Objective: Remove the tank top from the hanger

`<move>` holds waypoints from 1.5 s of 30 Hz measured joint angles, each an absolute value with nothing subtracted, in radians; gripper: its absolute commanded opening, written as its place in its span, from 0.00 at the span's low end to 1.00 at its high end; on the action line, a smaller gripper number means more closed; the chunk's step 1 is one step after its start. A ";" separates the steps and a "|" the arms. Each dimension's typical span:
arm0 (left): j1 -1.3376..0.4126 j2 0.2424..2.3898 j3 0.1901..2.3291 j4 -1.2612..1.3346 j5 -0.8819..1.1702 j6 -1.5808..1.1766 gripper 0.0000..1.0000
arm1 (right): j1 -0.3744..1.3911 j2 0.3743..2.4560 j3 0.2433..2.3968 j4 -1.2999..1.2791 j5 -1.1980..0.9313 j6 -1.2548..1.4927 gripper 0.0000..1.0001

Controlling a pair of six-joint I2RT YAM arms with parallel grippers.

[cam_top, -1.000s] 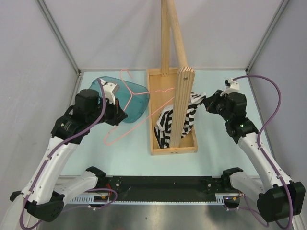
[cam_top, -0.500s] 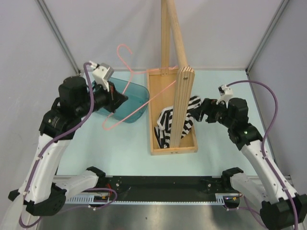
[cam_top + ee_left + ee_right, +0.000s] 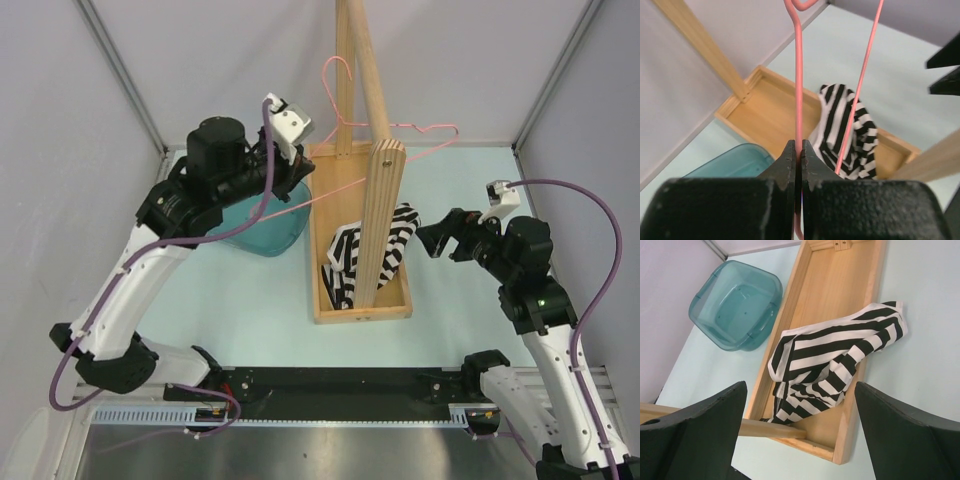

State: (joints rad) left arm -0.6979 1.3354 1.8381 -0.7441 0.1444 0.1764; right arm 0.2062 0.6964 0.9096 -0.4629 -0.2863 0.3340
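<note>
The striped tank top [image 3: 347,258] lies crumpled in the wooden tray [image 3: 318,250], with one edge draped over the tray's right rim. It hangs on nothing. The pink wire hanger [image 3: 421,130] is bare and held up in the air above the tray's far end. My left gripper [image 3: 296,168] is shut on it. In the left wrist view the fingers [image 3: 800,145] pinch one wire of the hanger [image 3: 799,95], with the tank top [image 3: 850,130] below. My right gripper [image 3: 428,238] stands open just right of the tray. In its own view, it [image 3: 800,390] holds nothing above the tank top [image 3: 825,360].
A wooden rack rises from the tray, and its thick rod [image 3: 380,210] crosses over the garment. A teal plastic bin [image 3: 265,235] sits left of the tray, under my left arm. Grey walls close the table on three sides.
My left arm lifted the hanger up and to the right, from beside the bin to above the tray's far end. My right gripper opened, let go of the tank top and drew back right.
</note>
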 measured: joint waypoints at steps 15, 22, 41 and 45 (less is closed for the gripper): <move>-0.769 1.386 1.880 -0.637 0.028 0.250 0.00 | 0.192 0.702 0.884 -0.462 -0.297 0.327 0.95; -0.813 1.419 1.877 -0.615 0.028 0.266 0.00 | 0.178 0.687 0.883 -0.467 -0.302 0.316 0.96; -0.844 1.189 1.579 -0.561 -0.082 0.208 0.84 | 0.166 0.662 0.883 -0.516 -0.306 0.283 0.96; -0.832 0.978 1.461 -0.498 -0.113 0.144 0.86 | 0.165 0.661 0.881 -0.517 -0.312 0.283 0.96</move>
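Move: The pink hanger is already in the left gripper, pinched on its left shoulder. The spot on the wooden rail for its hook lies about 7 cm ahead, 10 cm right and some 6 cm above that hand. The front post's top is roughly 10 cm back, 14 cm right and 6 cm up; the striped tank top lies about 2 cm ahead, 13 cm right and 40 cm below. From the right hand the rail spot is some 10 cm ahead, 18 cm left and 20 cm up. Carry the hanger with the left gripper about 5 cm right and slightly forward towards the rail, rising 2-3 cm and then sinking some 5 cm to lay its hook over the rail. As the hand gets low, open the fingers wide to let go of the shoulder wire, then swing away left and back, rising, by about 12 cm. ##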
